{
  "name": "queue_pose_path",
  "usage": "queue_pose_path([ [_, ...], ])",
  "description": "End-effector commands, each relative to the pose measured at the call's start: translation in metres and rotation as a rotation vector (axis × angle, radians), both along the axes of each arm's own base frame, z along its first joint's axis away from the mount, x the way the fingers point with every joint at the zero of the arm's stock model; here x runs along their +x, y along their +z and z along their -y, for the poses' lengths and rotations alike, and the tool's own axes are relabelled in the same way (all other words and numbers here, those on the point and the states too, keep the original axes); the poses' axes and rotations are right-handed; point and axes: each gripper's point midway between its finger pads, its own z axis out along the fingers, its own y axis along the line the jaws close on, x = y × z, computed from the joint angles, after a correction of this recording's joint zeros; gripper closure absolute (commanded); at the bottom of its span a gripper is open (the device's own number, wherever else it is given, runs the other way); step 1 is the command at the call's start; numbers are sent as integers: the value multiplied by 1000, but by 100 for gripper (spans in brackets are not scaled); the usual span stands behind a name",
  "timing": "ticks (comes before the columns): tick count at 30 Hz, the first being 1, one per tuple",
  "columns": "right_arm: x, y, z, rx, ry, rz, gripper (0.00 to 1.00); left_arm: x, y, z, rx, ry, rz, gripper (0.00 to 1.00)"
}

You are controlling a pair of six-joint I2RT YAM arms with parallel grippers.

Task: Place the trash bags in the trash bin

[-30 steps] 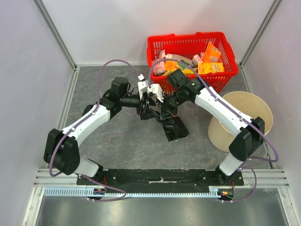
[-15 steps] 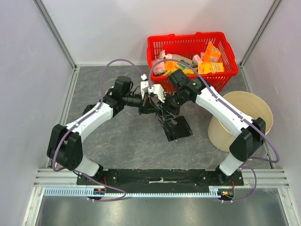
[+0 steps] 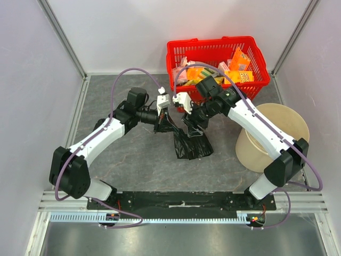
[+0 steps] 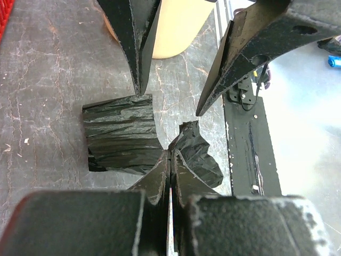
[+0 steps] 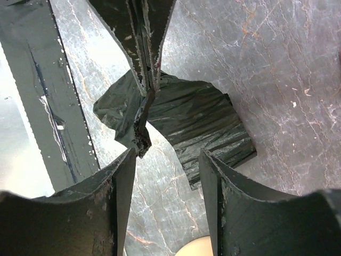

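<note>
A black trash bag hangs crumpled from my left gripper, which is shut on its upper edge. Seen from the right wrist, this bag droops below the left gripper's closed fingers. The bag's folded lower part lies flat on the stone floor. My right gripper stands open just above the bag with nothing between its fingers. In the top view both grippers, left and right, meet over the black bag. The beige trash bin stands to the right.
A red plastic basket full of packets stands behind the grippers. A beige edge of the bin shows past the right gripper's fingers. The black base rail runs along the near edge. Grey walls enclose the table.
My left gripper has shut on the bag. My right gripper has let go and opened, drawing back slightly. The bag now sags lower and more to the left on the floor.
</note>
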Motion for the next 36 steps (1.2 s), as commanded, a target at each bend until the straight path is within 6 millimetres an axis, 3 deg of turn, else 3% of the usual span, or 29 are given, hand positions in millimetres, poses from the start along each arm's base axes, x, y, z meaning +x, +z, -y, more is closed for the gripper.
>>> queue_pose_path([
  [1, -10, 4, -9, 54, 38, -44, 41, -10, 26, 3, -60, -57, 45, 98],
  [9, -25, -8, -17, 104, 113, -133, 40, 2, 37, 4, -71, 13, 88, 98],
  [15, -31, -22, -20, 121, 141, -164, 43, -1, 52, 5, -108, 9, 90, 98],
  [18, -32, -22, -21, 133, 154, -154, 55, -1, 53, 4, -107, 18, 91, 98],
  [20, -32, -18, -22, 145, 160, -136, 71, -2, 56, 3, -110, 20, 98, 98],
  [22, -31, -16, -22, 147, 162, -126, 94, -1, 55, 2, -106, 30, 107, 98],
  [23, -30, -14, -21, 147, 158, -120, 100, -1, 55, 1, -103, 37, 115, 98],
  [32, -27, 3, -9, 124, 106, -40, 100, 22, 36, -18, -17, 212, 197, 98],
  [36, -23, 15, -8, 137, 83, -13, 100, 17, 30, -19, -9, 211, 180, 98],
])
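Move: The left hand still holds a pinched end of the trash bag. The hanging part that the right hand is about to grip lies about 3 cm back, 2 cm left and 3 cm below the open right fingers; from the left hand it is some 6 cm right, 3 cm back and 3 cm down. The red basket is about 22 cm ahead and 7 cm right of the right hand, the bin about 26 cm right and 2 cm back, both somewhat lower. The right fingers pinch the trash bag a little below the left hand's hold, having come back and down about 3 cm each with a slight shift left and the fingertips tipping; they shut there and then rise a couple of centimetres with it. Meanwhile the left hand keeps its pinch and lifts some 3 cm, at the end easing slightly left, away from the bag's lower part. ##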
